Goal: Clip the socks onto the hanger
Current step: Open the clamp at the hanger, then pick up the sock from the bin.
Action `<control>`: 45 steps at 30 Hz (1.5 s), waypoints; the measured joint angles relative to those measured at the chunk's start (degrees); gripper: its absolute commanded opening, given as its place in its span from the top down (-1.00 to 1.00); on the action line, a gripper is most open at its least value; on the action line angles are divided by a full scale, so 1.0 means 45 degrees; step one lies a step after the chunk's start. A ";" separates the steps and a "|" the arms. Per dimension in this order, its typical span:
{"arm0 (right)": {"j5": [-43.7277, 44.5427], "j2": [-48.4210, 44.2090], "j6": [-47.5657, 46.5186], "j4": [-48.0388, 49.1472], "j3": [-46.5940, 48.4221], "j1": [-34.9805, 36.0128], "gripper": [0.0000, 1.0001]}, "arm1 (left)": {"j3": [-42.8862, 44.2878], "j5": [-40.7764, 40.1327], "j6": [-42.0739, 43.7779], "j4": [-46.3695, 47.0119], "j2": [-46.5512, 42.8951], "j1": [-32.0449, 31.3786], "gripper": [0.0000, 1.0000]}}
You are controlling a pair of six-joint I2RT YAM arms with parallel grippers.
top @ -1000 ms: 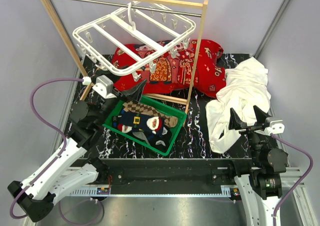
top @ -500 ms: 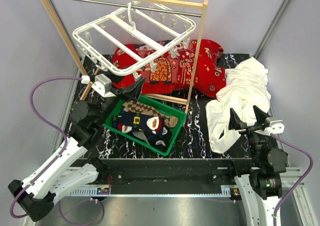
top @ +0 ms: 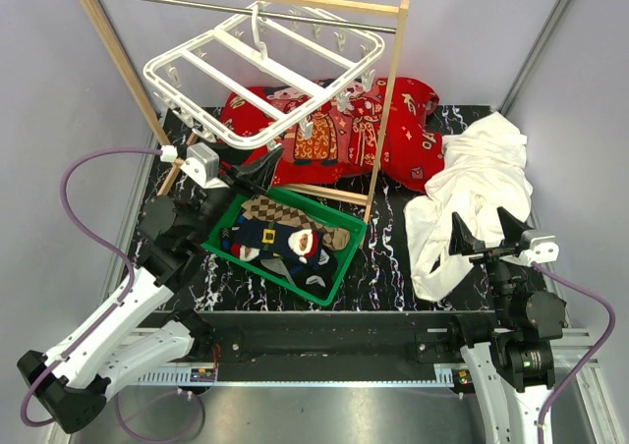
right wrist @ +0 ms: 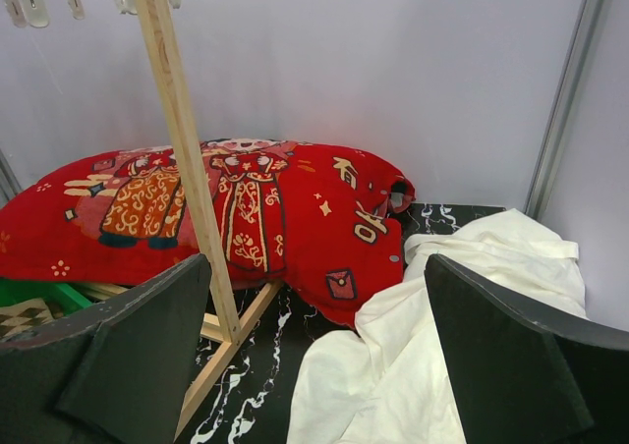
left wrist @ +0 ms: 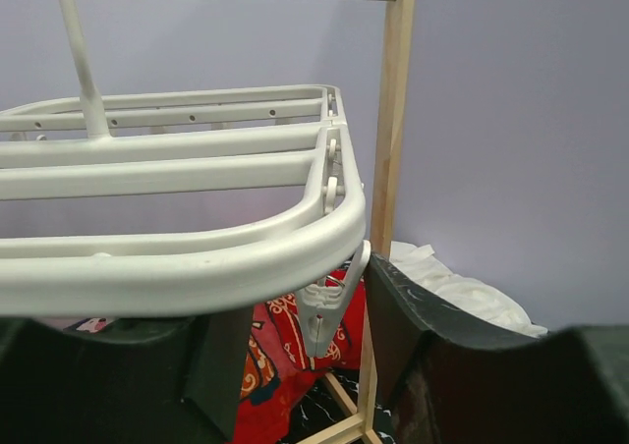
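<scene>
The white hanger [top: 265,71] hangs tilted from the rod of the wooden rack, with small clips under its rim. My left gripper [top: 257,167] is raised to the hanger's near corner. In the left wrist view a white clip [left wrist: 324,321] dangles from the hanger's rim [left wrist: 197,267] between my left gripper's [left wrist: 307,351] fingers. The right finger touches the clip's raised arm and the left finger stands apart from it. The socks [top: 285,240], argyle, navy and red-trimmed, lie piled in a green basket [top: 339,279]. My right gripper [top: 488,226] stands open and empty over the white cloth.
The wooden rack's post [top: 385,110] stands just behind the basket, its foot [right wrist: 221,351] running across the table. A red printed cloth [top: 344,130] lies at the back. A big white cloth [top: 472,189] is heaped on the right, under my right gripper [right wrist: 314,351].
My left gripper's jaws have narrowed around the hanging clip and the gripper has crept a little toward the hanger's corner. The hanger has shifted slightly. The right arm has not moved.
</scene>
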 measured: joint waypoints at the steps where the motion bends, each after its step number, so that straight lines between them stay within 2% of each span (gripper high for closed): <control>1: 0.0000 0.0000 0.0000 -0.0005 0.0000 0.0000 -1.00 | 0.0000 0.0000 -0.0015 0.0000 0.0000 0.0000 0.12; 11: -0.0233 0.0068 0.0248 -0.0087 0.0053 0.0000 -0.99 | 0.0000 -0.0087 -0.0126 -0.0117 -0.0015 0.0000 0.53; 12: -0.0408 0.0219 0.0311 -0.0204 0.0180 0.0000 -1.00 | 0.0000 -0.0107 -0.0151 -0.0136 -0.0019 0.0000 0.62; 18: -0.2317 0.2939 0.1035 -0.1103 0.1851 0.0005 -1.00 | 0.0000 -0.0359 -0.0243 -0.0491 -0.0083 0.0000 0.85; 20: -0.3089 0.4250 0.1540 -0.1423 0.2453 0.0015 -0.99 | 0.0000 -0.0559 -0.0374 -0.0656 -0.0141 0.0000 1.00; 29: -0.6479 0.9520 0.3138 -0.2341 0.3633 0.0053 -1.00 | 0.0000 -0.1583 -0.1297 -0.1583 -0.0369 0.0000 1.00; 34: -0.7043 1.1701 0.4056 -0.1938 0.3429 0.0296 -1.00 | 0.0000 -0.2142 -0.1792 -0.2166 -0.0418 -0.0005 1.00; 37: -0.6999 1.2701 0.4512 -0.1394 0.3147 0.1112 -1.00 | 0.0000 -0.2365 -0.2011 -0.2521 -0.0427 -0.0005 1.00; 41: -0.6343 1.3580 0.5309 -0.0029 0.2594 0.3303 -1.00 | 0.0000 -0.2497 -0.2176 -0.2856 -0.0427 -0.0005 1.00; 45: -0.5391 1.4008 0.6683 0.3031 0.0986 0.5396 -1.00 | 0.0000 -0.2560 -0.2273 -0.3104 -0.0427 -0.0005 1.00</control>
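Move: The clamp hangs between the left fingertips, about 1 cm ahead of the hand point; the hanger's near rim is some 3 cm above that point and 2 cm ahead. Of the right hand, the socks in the green box lie roughly 38 cm to its left, 9 cm ahead and 31 cm below. On that side the foot of the rack's right post stands about 21 cm left, 15 cm ahead and 32 cm below. Closing from about half open, the left fingers squeeze the clamp's upper arms and stay clamped on it; then the hand draws it down about 5 cm, with a slight forward and leftward drift, tipping down nearly 20 degrees. Meanwhile the right hand, wide open, sweeps forward and left, then mostly left and down, with a small draw back late on, towards the sock box, tipping steeply down. ##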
